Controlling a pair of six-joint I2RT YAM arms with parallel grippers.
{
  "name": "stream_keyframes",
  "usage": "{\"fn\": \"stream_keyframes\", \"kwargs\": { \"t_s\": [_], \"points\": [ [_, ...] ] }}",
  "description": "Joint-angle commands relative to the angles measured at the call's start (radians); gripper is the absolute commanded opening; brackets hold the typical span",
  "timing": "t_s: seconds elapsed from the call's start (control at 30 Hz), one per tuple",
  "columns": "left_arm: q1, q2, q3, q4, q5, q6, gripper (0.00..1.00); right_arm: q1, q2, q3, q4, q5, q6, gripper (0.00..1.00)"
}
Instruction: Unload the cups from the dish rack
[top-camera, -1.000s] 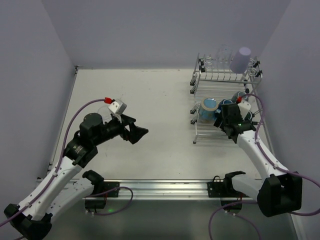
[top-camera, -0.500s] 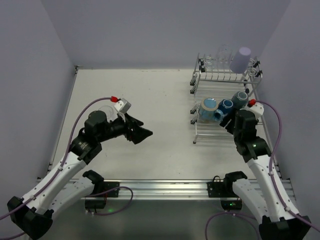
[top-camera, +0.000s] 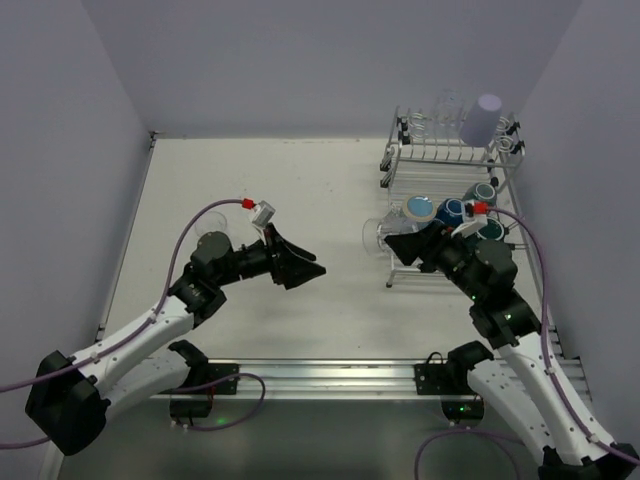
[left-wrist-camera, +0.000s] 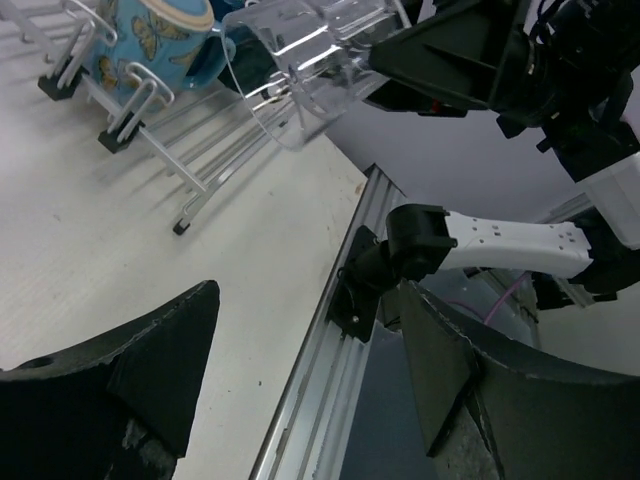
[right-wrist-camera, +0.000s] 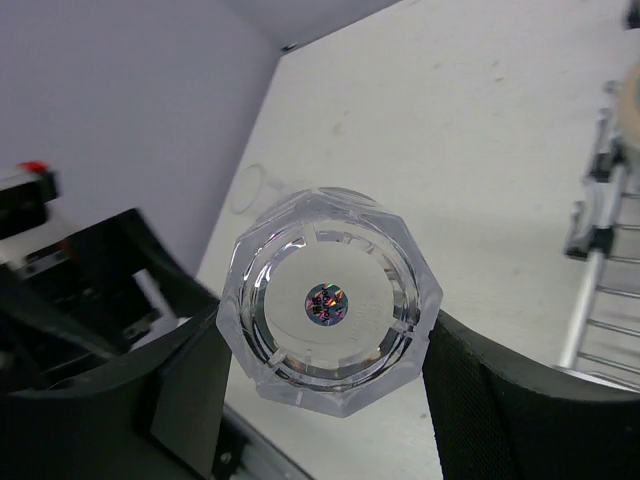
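Observation:
The dish rack (top-camera: 446, 160) stands at the back right. A lavender tumbler (top-camera: 482, 118) and clear glasses (top-camera: 440, 115) sit on its top tier. Blue and teal mugs (top-camera: 420, 209) lie on its lower tier. My right gripper (top-camera: 392, 243) is shut on a clear faceted glass (top-camera: 377, 235), held in the air just left of the rack. The right wrist view looks into that glass's base (right-wrist-camera: 330, 300) between the fingers (right-wrist-camera: 500, 400). My left gripper (top-camera: 305, 270) hangs open and empty a short way left of the glass (left-wrist-camera: 300, 70), pointing at it.
Another clear glass (top-camera: 212, 238) stands on the table at the left, beside the left arm. A butterfly-patterned mug (left-wrist-camera: 150, 40) shows in the rack's lower tier (left-wrist-camera: 150, 110). The metal rail (top-camera: 320, 375) runs along the near edge. Grey walls close in three sides.
My right gripper shut on the clear glass, drew it out of the rack and carried it left. My left gripper moved right toward it, its fingers narrowing a little.

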Motion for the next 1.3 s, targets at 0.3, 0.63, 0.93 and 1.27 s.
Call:
{"fn": "stream_keyframes", "kwargs": {
  "t_s": [0.3,0.63,0.93,1.27],
  "points": [
    [-0.052,0.149,-0.081,0.510,-0.048,-0.238,0.71,0.133,0.127,-0.076,0.454,-0.287,0.174,0.35],
    [-0.096,0.204,-0.093,0.601,-0.060,-0.262,0.57,0.201,0.213,-0.127,0.584,-0.331,0.225,0.35],
    [-0.095,0.104,-0.020,0.277,-0.246,-0.108,0.00,0.244,0.297,-0.148,0.612,-0.318,0.227,0.87],
    [0.148,0.195,0.480,-0.783,-0.657,0.313,0.00,0.244,0.151,-0.128,0.259,-0.077,0.044,0.99]
  ]
}}
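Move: The clear cup, mouth towards me, is already in my right fingers, roughly 16 cm right of my left hand, 7 cm ahead and a couple of cm higher. My open left fingers, where the cup is headed, lie some 20 cm left of my right hand, 5 cm back and slightly lower. From my right hand, the butterfly mug sits in the rack about 10 cm ahead, 5 cm right and 15 cm down; the dark blue mug is 9 cm farther right, level with it. I carry the clear cup about 11 cm left and a little back with my right hand, swinging it some 30 degrees counter-clockwise, while my left eases a few cm right to meet it. My left fingers shut on the cup's rim wall, my right ones open and start backing off to the right, and my left takes the cup away, sweeping forward and then left, turning counter-clockwise. ##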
